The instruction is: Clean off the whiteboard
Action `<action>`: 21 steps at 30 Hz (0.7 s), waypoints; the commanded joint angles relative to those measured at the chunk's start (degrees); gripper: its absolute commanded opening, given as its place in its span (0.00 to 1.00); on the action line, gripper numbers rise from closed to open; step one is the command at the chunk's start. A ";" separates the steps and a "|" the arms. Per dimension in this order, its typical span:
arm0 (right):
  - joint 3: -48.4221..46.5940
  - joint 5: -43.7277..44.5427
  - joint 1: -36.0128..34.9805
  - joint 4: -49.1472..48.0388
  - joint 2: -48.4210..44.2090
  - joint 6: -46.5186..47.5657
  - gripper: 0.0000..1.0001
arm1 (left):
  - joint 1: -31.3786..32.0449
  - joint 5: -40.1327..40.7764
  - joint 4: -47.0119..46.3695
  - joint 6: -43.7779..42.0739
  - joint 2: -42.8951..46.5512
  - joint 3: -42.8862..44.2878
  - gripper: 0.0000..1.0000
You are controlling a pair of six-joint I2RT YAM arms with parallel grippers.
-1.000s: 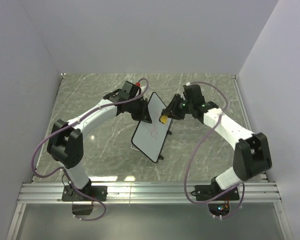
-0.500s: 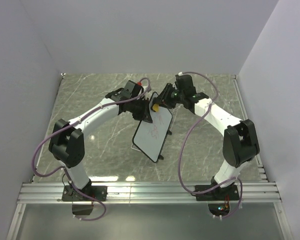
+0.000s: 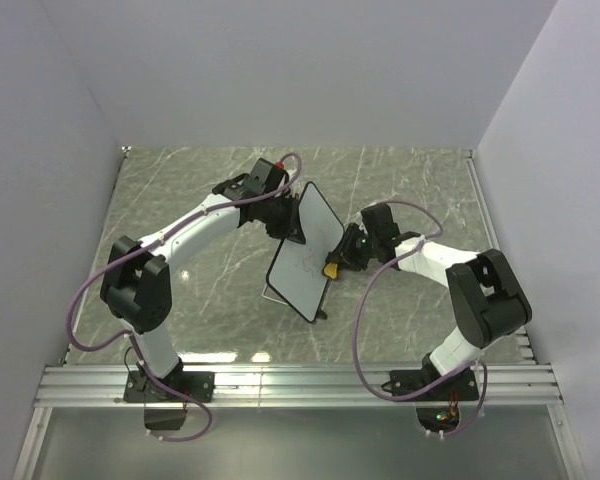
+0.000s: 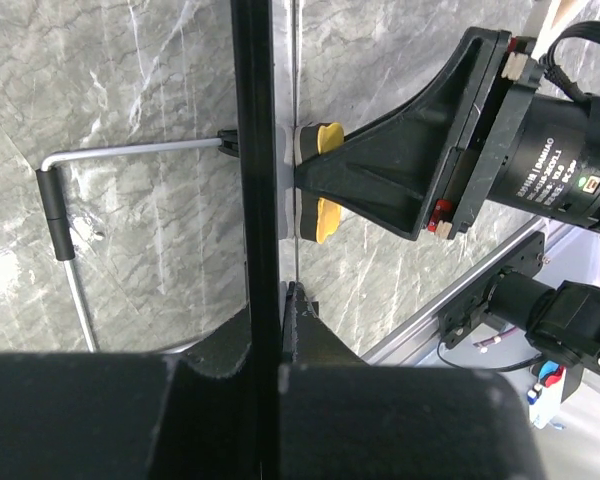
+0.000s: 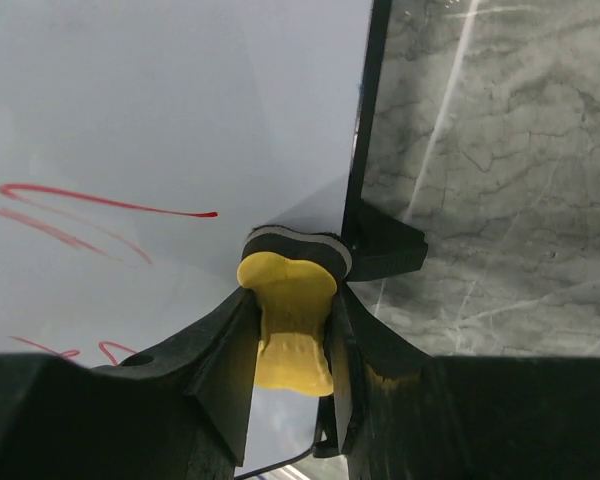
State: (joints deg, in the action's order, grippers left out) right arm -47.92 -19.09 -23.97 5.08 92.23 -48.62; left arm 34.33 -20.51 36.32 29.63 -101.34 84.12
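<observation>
The whiteboard [image 3: 305,252] stands tilted on a thin wire stand in the middle of the table, with faint red scribbles [image 5: 100,205] on its face. My left gripper [image 3: 288,222] is shut on its upper left edge; in the left wrist view the board [image 4: 255,180] shows edge-on as a black strip between the fingers. My right gripper [image 3: 336,262] is shut on the yellow bone-shaped eraser [image 5: 290,320], whose felt pad presses on the board's face by its right rim, next to a black side clip [image 5: 385,248]. The eraser also shows in the left wrist view [image 4: 325,180].
The wire stand [image 4: 65,240] sticks out behind the board onto the grey marble table [image 3: 180,200]. A metal rail [image 3: 300,382] runs along the near edge. White walls close in the back and both sides.
My right gripper with the eraser has moved from the board's upper edge down along its right side to the lower right part. The left gripper and the board have stayed in place.
</observation>
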 commanded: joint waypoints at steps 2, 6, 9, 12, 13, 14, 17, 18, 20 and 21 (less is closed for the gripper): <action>0.81 -1.21 -2.14 -6.58 2.35 0.02 0.00 | 4.87 9.00 7.10 -6.60 -6.15 -4.66 0.00; -2.07 -2.43 -1.87 -6.31 0.42 -0.16 0.00 | 5.84 9.44 7.54 -6.78 -7.03 -4.58 0.00; -5.86 -3.84 -1.61 -6.75 -0.55 -1.47 0.00 | 6.71 9.44 7.72 -6.95 -7.73 -4.40 0.00; -10.78 -4.98 -1.43 -7.63 0.23 -3.58 0.00 | 7.77 9.61 8.16 -6.95 -8.26 -3.96 0.00; -12.18 -5.08 -1.35 -7.89 0.58 -4.54 0.00 | 7.95 9.53 8.16 -6.95 -8.35 -3.87 0.00; -14.98 -5.25 -1.43 -7.98 1.02 -4.99 0.00 | 8.38 9.53 8.24 -6.95 -8.43 -3.96 0.00; -21.13 -5.78 -1.26 -7.28 3.83 -6.13 0.00 | 9.00 9.26 8.07 -6.69 -8.52 -4.14 0.00; -22.55 -5.87 -1.35 -6.32 5.49 -6.14 0.00 | 9.09 9.26 8.07 -6.60 -8.52 -4.22 0.00; -25.97 -5.69 -1.17 -5.52 7.00 -5.79 0.00 | 9.53 9.00 8.16 -6.51 -8.52 -4.22 0.00; -26.60 -5.69 -1.17 -4.30 8.22 -5.35 0.00 | 9.62 9.17 8.07 -6.42 -8.52 -4.22 0.00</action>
State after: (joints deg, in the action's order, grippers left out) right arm -70.96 -22.72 -23.53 3.64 96.14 -52.25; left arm 36.25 -17.89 38.00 30.26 -102.21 85.47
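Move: Up the tilted whiteboard's face from the right hand, which already holds the yellow eraser near the bottom edge, the board's far top corner lies about 12 cm ahead, 6 cm left and 15 cm higher. The red scribble is about level ahead, 5 cm left and 6 cm up; the left gripper, pinching the top edge, sits about 2 cm ahead, 8 cm left and 10 cm up. From the left hand that corner is some 11 cm ahead, 3 cm right and 2 cm up. Sweeping the held eraser diagonally up the board's face, the right hand pauses briefly, then goes about 14 cm up, 9 cm forward and 5 cm left, quickening towards the far top corner. It passes beyond the scribble with the grip kept, the fingers tilting up some 20 degrees. The left hand keeps its pinch on the top edge, bracing the board. ##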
